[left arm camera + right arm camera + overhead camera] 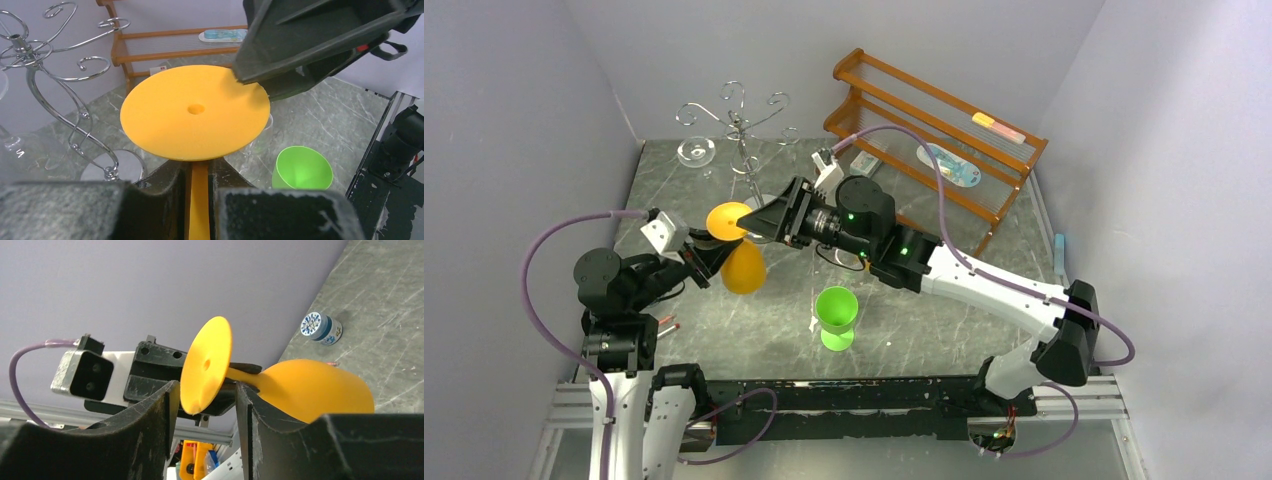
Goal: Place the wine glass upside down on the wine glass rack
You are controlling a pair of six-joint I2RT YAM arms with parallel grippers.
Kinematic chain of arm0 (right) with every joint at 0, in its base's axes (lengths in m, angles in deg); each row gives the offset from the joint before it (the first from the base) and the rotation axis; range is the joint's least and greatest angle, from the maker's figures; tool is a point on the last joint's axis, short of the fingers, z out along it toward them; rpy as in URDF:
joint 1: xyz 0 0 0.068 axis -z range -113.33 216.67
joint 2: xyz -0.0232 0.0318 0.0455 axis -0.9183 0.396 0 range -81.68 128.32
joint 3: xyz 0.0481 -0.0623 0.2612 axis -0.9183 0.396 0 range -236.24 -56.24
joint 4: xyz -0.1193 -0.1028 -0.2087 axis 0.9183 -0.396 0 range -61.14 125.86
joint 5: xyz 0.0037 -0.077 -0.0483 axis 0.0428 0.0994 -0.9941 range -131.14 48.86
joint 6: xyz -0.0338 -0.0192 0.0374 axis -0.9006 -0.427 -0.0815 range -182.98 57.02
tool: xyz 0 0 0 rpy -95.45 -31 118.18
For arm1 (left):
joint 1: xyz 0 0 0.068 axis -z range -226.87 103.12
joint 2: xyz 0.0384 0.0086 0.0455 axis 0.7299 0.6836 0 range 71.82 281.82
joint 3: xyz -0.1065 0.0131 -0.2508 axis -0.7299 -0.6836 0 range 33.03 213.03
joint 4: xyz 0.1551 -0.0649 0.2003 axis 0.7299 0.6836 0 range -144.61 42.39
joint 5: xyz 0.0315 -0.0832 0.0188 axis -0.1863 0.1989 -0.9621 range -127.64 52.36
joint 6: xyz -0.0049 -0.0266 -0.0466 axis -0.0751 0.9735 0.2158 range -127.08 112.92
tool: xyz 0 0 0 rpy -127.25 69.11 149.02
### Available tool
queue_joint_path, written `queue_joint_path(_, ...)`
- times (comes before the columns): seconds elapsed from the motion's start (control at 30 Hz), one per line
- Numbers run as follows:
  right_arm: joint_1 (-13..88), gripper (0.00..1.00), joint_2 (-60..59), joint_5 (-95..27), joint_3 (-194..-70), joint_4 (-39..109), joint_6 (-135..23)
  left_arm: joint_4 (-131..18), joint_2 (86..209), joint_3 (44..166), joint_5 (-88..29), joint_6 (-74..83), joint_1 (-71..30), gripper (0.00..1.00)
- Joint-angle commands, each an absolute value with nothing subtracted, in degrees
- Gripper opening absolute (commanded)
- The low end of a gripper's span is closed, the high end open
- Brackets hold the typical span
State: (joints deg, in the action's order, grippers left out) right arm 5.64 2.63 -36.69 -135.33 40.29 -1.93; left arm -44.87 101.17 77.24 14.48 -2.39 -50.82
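Note:
The orange wine glass (742, 266) hangs in the air, foot up and bowl down. My left gripper (707, 250) is shut on its stem (199, 200) just under the round foot (195, 112). From the right, my right gripper (759, 222) reaches in with its jaws on either side of the foot's edge (207, 365). A gap shows on each side, so it stands open (202, 400). The wine glass rack (739, 125), silver wire with curled arms, stands behind at the back left, seen also in the left wrist view as the rack (50, 75).
A green cup (836, 315) stands upright near the table's front middle. A clear glass (696, 150) is at the rack's left arm. The brown wooden shelf (934, 130) fills the back right. A small blue-and-white jar (321, 327) sits on the table.

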Motion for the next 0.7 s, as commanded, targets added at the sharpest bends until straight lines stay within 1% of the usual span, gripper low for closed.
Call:
queue_joint_path(0.0,6.66,0.47,4.62,-35.39,-136.98,38.79,1.58,-45.27,100.52,78.38,16.81,-4.67,-50.44,0.05)
queue_joint_path(0.07,6.92,0.45,5.17,-34.51,-137.16,38.85,2.14,-45.29,100.39,78.22,16.62,-4.78,-50.31,0.05)
queue_joint_path(0.17,7.26,0.35,5.71,-33.16,-137.21,39.57,2.83,-45.33,100.22,77.99,16.53,-4.77,-50.18,0.05)
queue_joint_path(0.27,7.74,0.18,5.57,-32.22,-136.21,41.30,4.06,-45.46,100.05,77.94,15.91,-3.85,-50.13,0.05)
queue_joint_path(0.33,8.14,0.06,5.42,-32.17,-135.90,42.02,4.60,-45.49,100.04,78.01,15.37,-2.99,-50.14,0.09)
queue_joint_path(0.37,8.29,0.00,5.34,-32.30,-135.87,42.18,4.83,-45.47,100.08,78.03,15.18,-2.43,-50.14,0.12)
queue_joint_path(0.5,9.24,0.00,4.38,-34.11,-135.40,42.15,5.51,-46.77,99.84,77.50,13.39,1.84,-50.13,0.39)
queue_joint_path(0.67,11.32,0.00,2.38,-36.56,-133.98,42.14,6.34,-48.97,99.72,76.82,11.86,6.48,-50.14,0.62)
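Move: The orange wine glass hangs upside down in the left hand, pinched by its stem; the middle of its foot is about 4 cm straight above the left hand point. From the right hand, that foot is some 4 cm left, 1 cm ahead and 1 cm lower. The wine glass rack is about 21 cm ahead of the right hand and 5 cm left, the hanging clear glass roughly 16 cm ahead and 11 cm left, both lower; the green cup lies 6 cm back, 14 cm right, far below. The right fingers shut on the rim of the orange glass's foot, easing about 1 cm forward and left while dipping and partly rising again, with a slight tilt. Only after that grip is made does the left hand, nearly still until then, open and let go of the stem; the right hand then carries the glass about 2 cm forward and 1 cm right, away from the left fingers. ##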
